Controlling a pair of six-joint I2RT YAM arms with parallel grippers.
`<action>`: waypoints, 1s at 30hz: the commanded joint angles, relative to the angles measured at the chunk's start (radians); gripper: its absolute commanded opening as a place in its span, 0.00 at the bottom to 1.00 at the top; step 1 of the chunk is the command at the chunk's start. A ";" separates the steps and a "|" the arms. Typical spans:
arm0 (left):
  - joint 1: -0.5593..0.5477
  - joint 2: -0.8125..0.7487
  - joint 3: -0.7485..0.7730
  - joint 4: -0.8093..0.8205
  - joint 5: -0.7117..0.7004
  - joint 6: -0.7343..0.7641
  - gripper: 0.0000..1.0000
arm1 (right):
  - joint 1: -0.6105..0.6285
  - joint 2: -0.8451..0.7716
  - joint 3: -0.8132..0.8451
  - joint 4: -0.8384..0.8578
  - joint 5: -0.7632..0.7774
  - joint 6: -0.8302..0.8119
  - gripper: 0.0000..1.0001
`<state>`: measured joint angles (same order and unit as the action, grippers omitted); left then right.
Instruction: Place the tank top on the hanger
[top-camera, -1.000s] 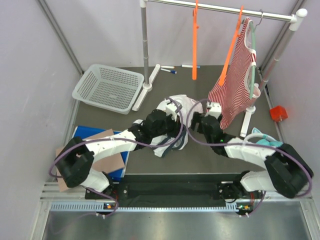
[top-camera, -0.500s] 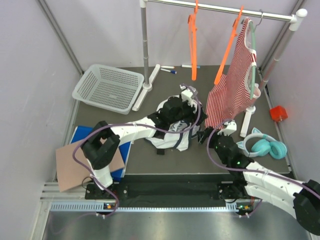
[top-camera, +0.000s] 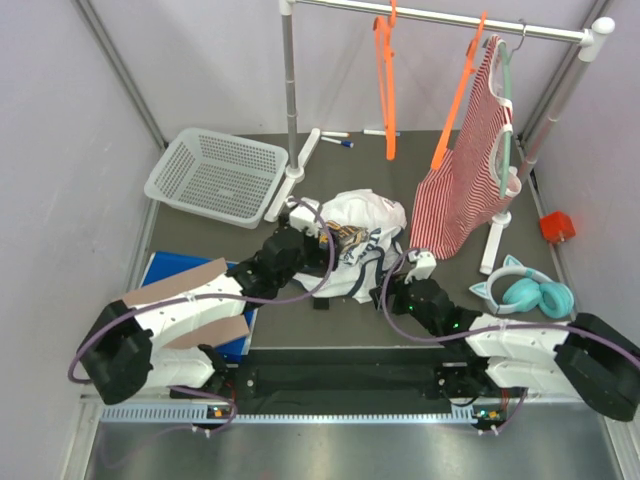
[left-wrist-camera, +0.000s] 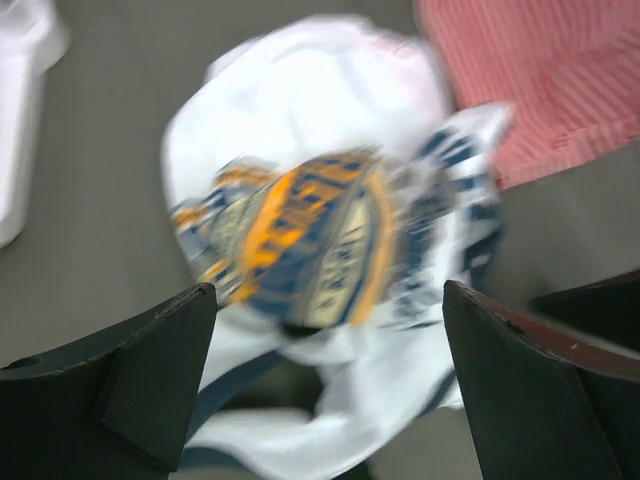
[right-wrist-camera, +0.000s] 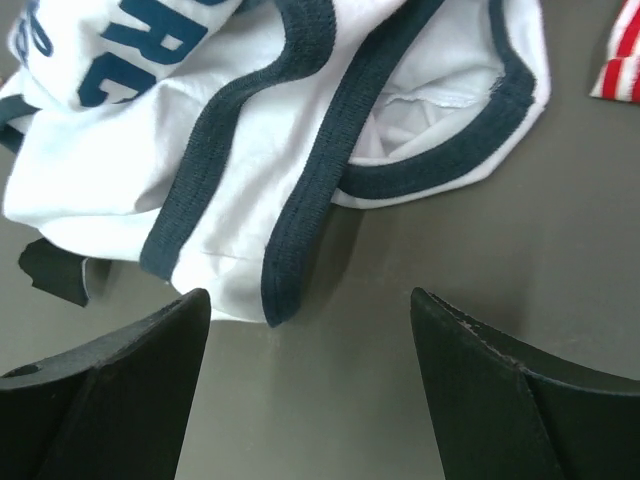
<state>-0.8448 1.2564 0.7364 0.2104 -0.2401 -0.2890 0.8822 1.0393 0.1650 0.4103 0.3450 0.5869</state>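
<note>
The tank top (top-camera: 357, 238) lies crumpled on the dark table, white with navy trim and a printed graphic facing up. In the left wrist view it (left-wrist-camera: 330, 230) is blurred, just beyond my open left gripper (left-wrist-camera: 328, 290), which holds nothing. From above, the left gripper (top-camera: 322, 232) is at the garment's left edge. My right gripper (top-camera: 388, 290) stands open near its front edge. In the right wrist view a navy-trimmed strap (right-wrist-camera: 300, 200) ends just ahead of the right gripper (right-wrist-camera: 308, 295), over bare table. Two orange hangers (top-camera: 385, 85) (top-camera: 455, 100) hang on the rail.
A red-and-white striped top (top-camera: 465, 190) hangs on a pale green hanger (top-camera: 505, 110) right of the tank top. A white basket (top-camera: 215, 175) sits back left, the rack's pole base (top-camera: 290, 180) beside it. Teal headphones (top-camera: 525, 293), a red object (top-camera: 556, 226), markers (top-camera: 335, 138) and cardboard (top-camera: 175, 285) lie around.
My left gripper has opened, let go of the tank top and drawn back to the left. The garment now rests on the table. My right gripper has moved low to its front edge.
</note>
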 joint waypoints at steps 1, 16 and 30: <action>0.084 -0.040 -0.115 -0.166 -0.107 -0.024 0.99 | 0.017 0.099 0.083 0.127 -0.017 0.021 0.80; 0.233 0.044 -0.210 -0.052 0.062 -0.084 0.83 | 0.021 0.212 0.137 0.186 -0.032 0.005 0.77; 0.237 -0.009 -0.045 -0.072 -0.114 -0.064 0.00 | -0.005 0.114 0.348 -0.068 0.000 -0.137 0.00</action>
<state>-0.6132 1.3804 0.5438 0.1352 -0.2054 -0.3691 0.8898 1.2625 0.3477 0.4641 0.2852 0.5625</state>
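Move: The tank top's dark-trimmed left edge lies level with the left hand, about 10 cm to its left and 15 cm below; the garment's printed middle is roughly 7 cm ahead, 4 cm right and 14 cm below. The tank top's near dark-trimmed corner lies some 2 cm ahead and 4 cm left of the right hand, at finger height. A small black piece rests about 15 cm left of the right hand and 1 cm back. Bring the open left gripper down about 15 cm and 10 cm to the left, tipping the fingers some 20 degrees further down, then shut it on the tank top's left edge. Meanwhile slide the open right gripper roughly 5 cm left and slightly forward into the dark-trimmed near corner and pinch it. Begin easing both hands up once they have closed. ##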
